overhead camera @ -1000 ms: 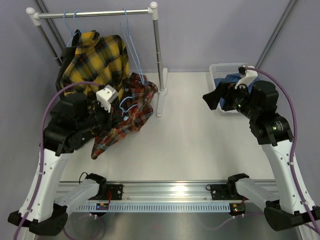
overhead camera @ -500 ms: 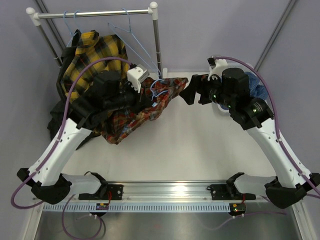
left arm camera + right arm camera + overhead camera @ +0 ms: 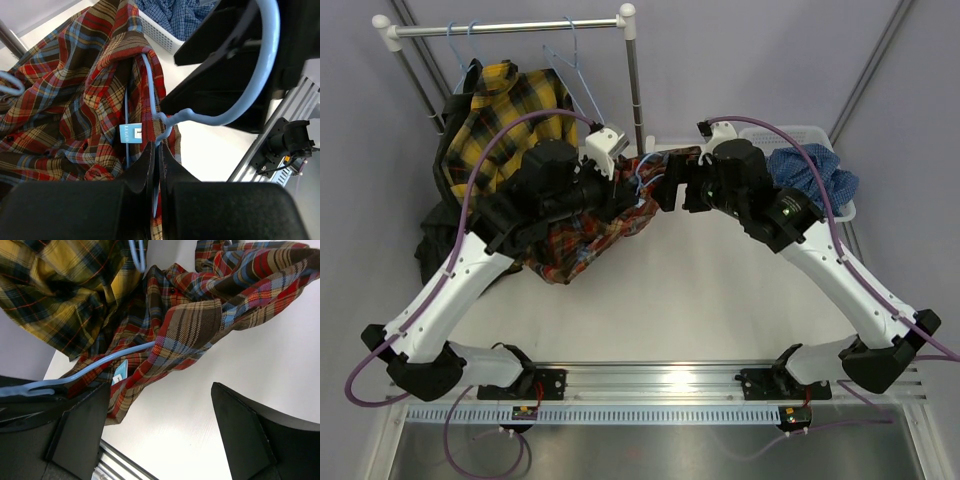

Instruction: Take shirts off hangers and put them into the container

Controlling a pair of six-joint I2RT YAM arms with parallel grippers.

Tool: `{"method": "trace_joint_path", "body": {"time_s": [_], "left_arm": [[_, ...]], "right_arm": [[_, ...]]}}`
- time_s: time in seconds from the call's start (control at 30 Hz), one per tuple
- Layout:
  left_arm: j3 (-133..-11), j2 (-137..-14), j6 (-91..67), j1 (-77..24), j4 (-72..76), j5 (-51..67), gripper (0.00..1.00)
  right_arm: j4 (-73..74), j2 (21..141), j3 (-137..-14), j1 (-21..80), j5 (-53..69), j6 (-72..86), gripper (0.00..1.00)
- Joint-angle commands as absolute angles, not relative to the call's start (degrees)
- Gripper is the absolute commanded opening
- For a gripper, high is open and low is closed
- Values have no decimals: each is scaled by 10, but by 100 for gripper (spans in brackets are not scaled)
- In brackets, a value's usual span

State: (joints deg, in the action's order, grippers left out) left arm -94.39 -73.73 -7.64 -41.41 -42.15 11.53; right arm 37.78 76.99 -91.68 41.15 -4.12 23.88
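My left gripper (image 3: 157,150) is shut on the thin light-blue wire of a hanger (image 3: 150,85) and holds it above the table. The red-orange-navy plaid shirt (image 3: 585,230) still hangs from that hanger, draped toward the table. My right gripper (image 3: 672,188) stands open just right of the shirt's upper edge. In the right wrist view the shirt (image 3: 200,320) and hanger wire (image 3: 100,365) lie ahead of its spread jaws (image 3: 160,387), with nothing between them. The white container (image 3: 810,130) at the back right holds the blue check shirt (image 3: 810,175).
The yellow-black plaid shirt (image 3: 510,110) hangs on the rail (image 3: 510,28) at the back left, with a black shirt (image 3: 435,235) behind and below it. An empty hanger (image 3: 565,60) hangs on the rail. The rail's post (image 3: 638,100) stands just behind both grippers.
My left arm carried the hanger and red plaid shirt right, toward the table's middle. My right arm swung left from the container to the shirt, uncovering the blue shirt in the container.
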Motion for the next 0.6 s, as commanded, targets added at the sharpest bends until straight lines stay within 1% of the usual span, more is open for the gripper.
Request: {"method": "trace_joint_path", "body": {"time_s": [0.0,0.13,0.23,0.27,0.33,0.37,0.47,0.5,0.57], "left_arm": [[-983,-736,-91,-424,-352,128,0],[-984,-736,-89,-433,-352,139,0],[-986,-732,-86,-439,-352,142,0],[-986,-730,-85,-439,-353,143,0],[-990,-723,-83,-440,-353,146,0],[-991,-716,-80,-440,-353,143,0],[-998,-700,-72,-440,-354,121,0],[-1000,-688,-69,-440,-354,113,0],[-1006,-677,-67,-440,-354,94,0]], "right_arm": [[355,775,-940,419,-72,258,91],[346,789,-951,419,-104,254,86],[339,801,-959,418,-120,250,78],[336,802,-961,418,-126,250,70],[328,802,-964,419,-148,243,59],[326,802,-967,419,-160,239,45],[339,802,-991,419,-203,215,20],[343,802,-1004,418,-227,208,7],[353,800,-1016,417,-252,187,0]]}}
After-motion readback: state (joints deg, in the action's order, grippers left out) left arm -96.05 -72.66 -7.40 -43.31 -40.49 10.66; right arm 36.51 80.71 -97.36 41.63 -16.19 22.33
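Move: The red plaid shirt's upper edge, draped over one arm of its hanger, lies about 4 cm ahead of the open right hand, neither left nor right and near its height; from the left hand it is some 7 cm ahead and 10 cm right. The hanger's neck, still in the left fingers, is about 8 cm left and 1 cm back of the right hand. The yellow plaid shirt hangs roughly 32 cm left and 14 cm ahead of the right hand. The right hand eases about 3.5 cm forward onto the red plaid shirt's upper edge and its wide-open fingers close fully, pinching the cloth beside the hanger's arm, while it swings some 10 degrees clockwise and, as they shut, lifts 2 to 3 cm with a slight drift right. The left hand keeps the hanger's neck pinched and rises by about the same, mostly at the end, so both go up together. ##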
